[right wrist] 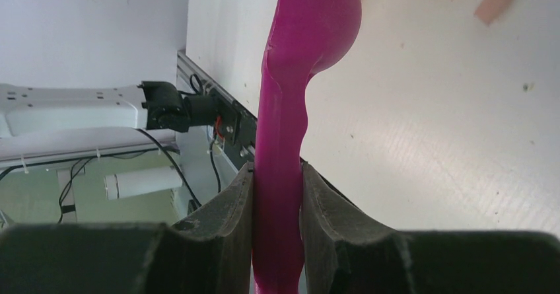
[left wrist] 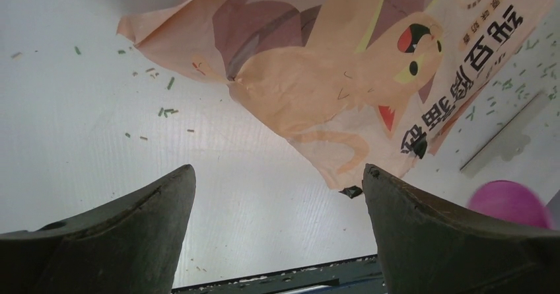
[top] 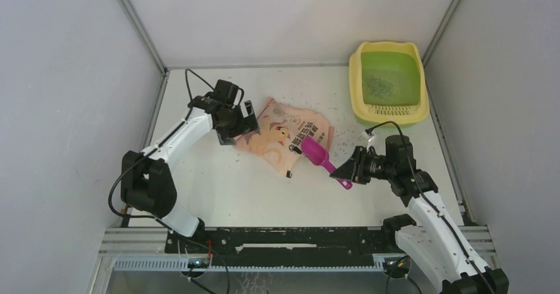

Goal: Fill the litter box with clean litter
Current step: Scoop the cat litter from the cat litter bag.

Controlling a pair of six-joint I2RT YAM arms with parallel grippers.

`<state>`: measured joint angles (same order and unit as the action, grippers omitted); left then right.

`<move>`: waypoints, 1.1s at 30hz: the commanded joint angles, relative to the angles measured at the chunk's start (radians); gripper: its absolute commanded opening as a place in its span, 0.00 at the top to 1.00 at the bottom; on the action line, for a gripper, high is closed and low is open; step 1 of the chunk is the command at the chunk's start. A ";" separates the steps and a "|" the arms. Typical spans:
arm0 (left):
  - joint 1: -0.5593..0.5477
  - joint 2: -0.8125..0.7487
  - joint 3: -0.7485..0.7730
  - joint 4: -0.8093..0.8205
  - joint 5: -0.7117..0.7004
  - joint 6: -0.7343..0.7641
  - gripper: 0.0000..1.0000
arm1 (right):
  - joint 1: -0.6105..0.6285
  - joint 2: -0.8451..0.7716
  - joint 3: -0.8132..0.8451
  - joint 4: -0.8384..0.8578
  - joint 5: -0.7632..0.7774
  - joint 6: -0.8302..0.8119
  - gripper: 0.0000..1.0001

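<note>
The litter box (top: 357, 102), pale yellow with a green basin, stands at the far right; a patch of dark litter (top: 381, 84) lies in the basin. My right gripper (top: 343, 170) is shut on the handle of a magenta scoop (top: 317, 152), whose bowl lies by the right edge of a peach-pink printed bag (top: 285, 135). In the right wrist view the scoop handle (right wrist: 280, 168) runs up between the fingers. My left gripper (top: 236, 130) hovers open at the bag's left edge; the left wrist view shows the bag (left wrist: 317, 69) ahead of the spread fingers, nothing between them.
Loose litter granules (top: 338, 139) are scattered over the white table around the bag and towards the box. In the left wrist view granules (left wrist: 166, 111) dot the table left of the bag. Grey walls close in on both sides.
</note>
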<state>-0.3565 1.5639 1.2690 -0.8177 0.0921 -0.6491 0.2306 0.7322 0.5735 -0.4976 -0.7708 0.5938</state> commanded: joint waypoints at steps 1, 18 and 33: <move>0.005 0.003 0.107 -0.023 -0.054 -0.068 0.00 | -0.005 -0.036 -0.092 0.094 -0.070 0.003 1.00; -0.030 0.075 0.179 -0.035 -0.141 -0.136 0.00 | -0.041 -0.073 -0.247 0.143 -0.151 -0.001 1.00; 0.029 0.159 0.256 0.017 -0.037 -0.081 0.00 | 0.086 0.056 -0.246 0.299 0.005 0.136 1.00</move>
<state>-0.3489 1.7245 1.4826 -0.8391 0.0113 -0.7612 0.2726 0.7769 0.3187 -0.3222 -0.8112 0.6582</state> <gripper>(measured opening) 0.996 0.344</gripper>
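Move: The right hand holds the scoop and has the cat litter bag's middle about 17 cm to its left, 12 cm ahead and 15 cm below. A white strip lies some 8 cm right, 4 cm ahead and 16 cm below it, the litter box about 19 cm right, 30 cm ahead and 13 cm below. From the open left hand the bag's middle is roughly 14 cm right, 2 cm back and 12 cm below. Right hand lowers held scoop about 7 cm, easing back; open left goes 6 cm forward beside the bag. ##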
